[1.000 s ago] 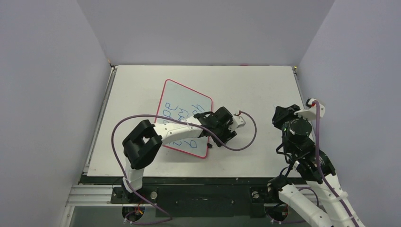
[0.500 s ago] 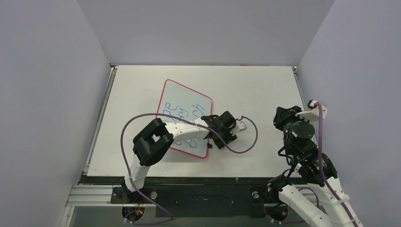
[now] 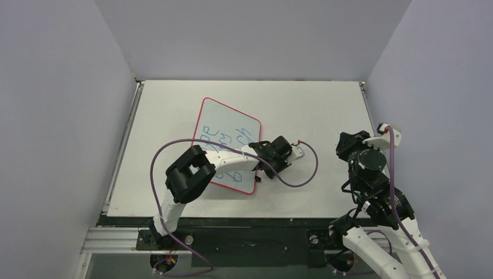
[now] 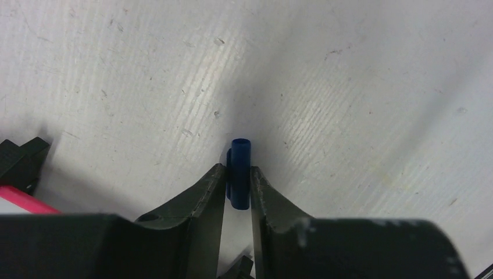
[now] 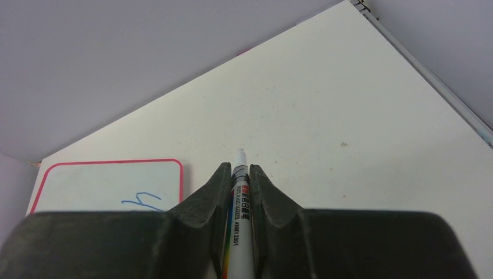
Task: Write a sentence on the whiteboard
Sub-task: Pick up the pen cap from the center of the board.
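Note:
The whiteboard (image 3: 216,119) lies tilted on the table, left of centre, with blue lettering (image 3: 224,141) in three lines; my left arm covers part of it. My left gripper (image 3: 268,167) hovers just off the board's right edge, shut on a blue marker cap (image 4: 239,168). The board's red-pink rim (image 4: 20,201) and a black clip (image 4: 20,158) show at the left of the left wrist view. My right gripper (image 3: 350,141) is at the right of the table, shut on a white marker (image 5: 239,200) with its tip pointing forward. The board (image 5: 104,180) and a blue stroke (image 5: 142,201) show at its left.
The white table (image 3: 314,110) is enclosed by grey walls on three sides. A purple cable (image 3: 305,171) loops from the left wrist over the table beside the board. A second black clip (image 3: 257,179) sits at the board's near right corner.
My left arm's elbow swung right and its gripper moved down slightly beside the board's right edge. My right gripper drew back a little toward the near side.

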`<state>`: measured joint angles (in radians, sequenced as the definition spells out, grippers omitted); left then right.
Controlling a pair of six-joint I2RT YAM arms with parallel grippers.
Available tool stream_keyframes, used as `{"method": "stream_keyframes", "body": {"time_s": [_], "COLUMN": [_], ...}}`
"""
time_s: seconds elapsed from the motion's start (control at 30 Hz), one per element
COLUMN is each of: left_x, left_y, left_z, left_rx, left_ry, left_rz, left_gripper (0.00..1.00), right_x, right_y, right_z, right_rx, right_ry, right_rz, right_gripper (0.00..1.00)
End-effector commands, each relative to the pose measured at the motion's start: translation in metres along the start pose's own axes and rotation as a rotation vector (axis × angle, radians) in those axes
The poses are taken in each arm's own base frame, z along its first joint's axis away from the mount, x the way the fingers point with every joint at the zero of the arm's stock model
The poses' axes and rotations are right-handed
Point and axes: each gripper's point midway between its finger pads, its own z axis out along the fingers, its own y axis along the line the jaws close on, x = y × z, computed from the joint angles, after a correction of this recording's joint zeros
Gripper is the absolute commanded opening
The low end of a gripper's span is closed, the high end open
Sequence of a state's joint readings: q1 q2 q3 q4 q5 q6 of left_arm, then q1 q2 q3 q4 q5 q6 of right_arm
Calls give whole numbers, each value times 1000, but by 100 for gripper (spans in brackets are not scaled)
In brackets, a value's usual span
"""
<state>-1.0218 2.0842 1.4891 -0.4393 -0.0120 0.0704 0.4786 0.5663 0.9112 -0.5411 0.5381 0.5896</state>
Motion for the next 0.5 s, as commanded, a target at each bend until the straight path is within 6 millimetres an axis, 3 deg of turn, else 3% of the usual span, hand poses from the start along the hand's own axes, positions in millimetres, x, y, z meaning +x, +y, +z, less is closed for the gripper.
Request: {"method": "stream_keyframes", "body": {"time_s": [0.0, 0.03, 0.07, 0.23, 0.47], "left_x": [4, 3, 3, -10, -38], "left_y": [15, 16, 16, 7, -6], "left_z": [17, 17, 15, -5, -67], "left_rx": [-74, -76, -74, -1, 123], "left_ry": [2, -2, -8, -105, -277], "left_rz": [-17, -22, -26, -19, 14], "left_gripper": [12, 1, 0, 0, 0], "right_x": [3, 4, 4, 5, 0], "right_y": [-3, -2, -2, -1, 7], "right_z": [1, 1, 1, 2, 1], "right_rx": [6, 3, 4, -2, -47], "right_ry": [6, 8, 10, 16, 33], "right_rz": [-21, -21, -23, -24, 9], "right_gripper": [0, 0, 0, 0, 0]}}
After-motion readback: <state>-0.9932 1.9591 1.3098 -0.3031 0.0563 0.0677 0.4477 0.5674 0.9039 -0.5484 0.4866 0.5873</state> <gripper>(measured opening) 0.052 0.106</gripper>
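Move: The pen cap lies on the bare table right of the whiteboard, already between the left fingertips and about 1 cm below the hand point. One black clip on the board's edge sits roughly 5 cm left and 2 cm back of this hand, the other about 11 cm ahead and 5 cm left. The whiteboard's middle is some 11 cm ahead and 17 cm left. From the right hand, the cap is around 23 cm left, level fore and aft, some 30 cm below. Forward and slightly right, the left hand eases about 1.5 cm low over the table while its fingers shut from partly open and pinch the pen cap. Then it turns back, drawing about 3 cm back and left towards the near clip and the board's edge, rising 1 cm, fingertips tilting some 5 degrees out to the right and keeping their squeeze. ##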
